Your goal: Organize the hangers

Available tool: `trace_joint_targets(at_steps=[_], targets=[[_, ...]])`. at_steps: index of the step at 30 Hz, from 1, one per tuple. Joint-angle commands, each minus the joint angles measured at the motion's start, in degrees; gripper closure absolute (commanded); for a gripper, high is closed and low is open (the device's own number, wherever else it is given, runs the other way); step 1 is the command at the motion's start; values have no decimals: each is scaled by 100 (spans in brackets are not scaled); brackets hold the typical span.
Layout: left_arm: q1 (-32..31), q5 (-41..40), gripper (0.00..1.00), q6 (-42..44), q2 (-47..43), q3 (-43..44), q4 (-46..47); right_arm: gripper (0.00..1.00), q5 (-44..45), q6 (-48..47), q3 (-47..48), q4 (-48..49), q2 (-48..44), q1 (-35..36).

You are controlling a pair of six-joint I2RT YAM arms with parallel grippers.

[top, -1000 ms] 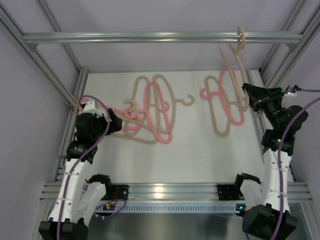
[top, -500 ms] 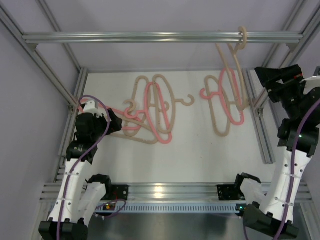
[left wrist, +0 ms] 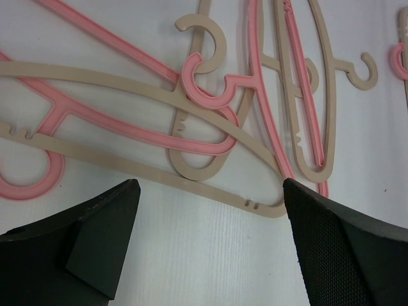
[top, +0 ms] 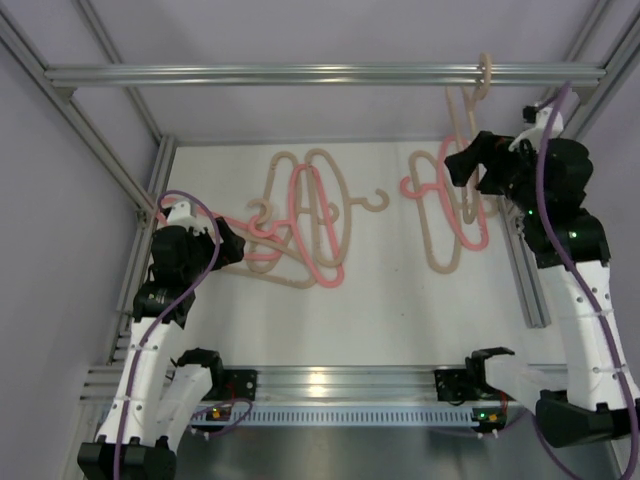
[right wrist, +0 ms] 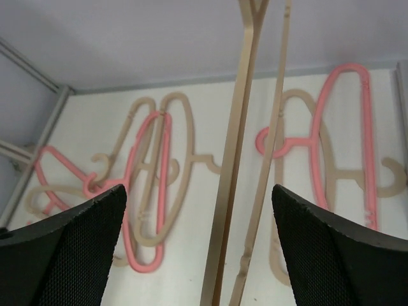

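One beige hanger [top: 484, 72] hangs by its hook on the top rail [top: 300, 74]. In the right wrist view its two bars [right wrist: 233, 159] drop between the fingers without touching them. My right gripper [top: 462, 165] [right wrist: 197, 188] is open around that hanger. A pile of beige and pink hangers [top: 305, 215] [left wrist: 210, 95] lies on the white table at the left. A beige and pink pair [top: 445, 215] [right wrist: 338, 146] lies at the right. My left gripper [top: 235, 250] [left wrist: 210, 185] is open and empty, well above the table just short of the left pile.
Aluminium frame posts run along the table's left side [top: 140, 240] and right side [top: 525, 280]. The right arm reaches over the right frame rail. Bare white tabletop [top: 400, 310] lies in front of both groups of hangers.
My right gripper has opened and let go of the hanging beige hanger, swung up to the right, then come back left around it. The left arm has not moved.
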Motion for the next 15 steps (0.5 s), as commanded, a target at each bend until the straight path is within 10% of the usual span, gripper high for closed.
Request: trace_joint_targets(at_steps=[1, 6, 15], targets=[[6, 17, 2, 43, -69, -39, 301, 12, 1383, -773, 323, -284, 318, 578], [-2, -9, 2, 52, -61, -30, 302, 25, 2282, -914, 341, -276, 609, 896], [6, 61, 2, 43, -52, -39, 301, 90, 2862, -993, 296, -276, 557, 896]])
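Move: The beige hanger hanging on the rail is right in front of the right hand: its near part is about 5 cm ahead, 2 cm to the right and 3 cm lower. Its rail runs some 15 cm ahead of the hand and 12 cm above it. On the table, almost 40 cm below the hand, a pink hanger lies about 9 cm ahead and 7 cm right, and a beige one about 7 cm straight ahead. From the left hand, the hanging hanger is roughly 48 cm right, 9 cm ahead and 17 cm higher. The right fingers, wide open at first, close on the near part of the hanging beige hanger and pinch one of its bars between their tips. To get there the hand dips about 5 cm and reaches 3.5 cm forward, then slides nearly 3 cm to the right as the fingers shut, rolling its left side down some 15 degrees and swinging clockwise about as much. ##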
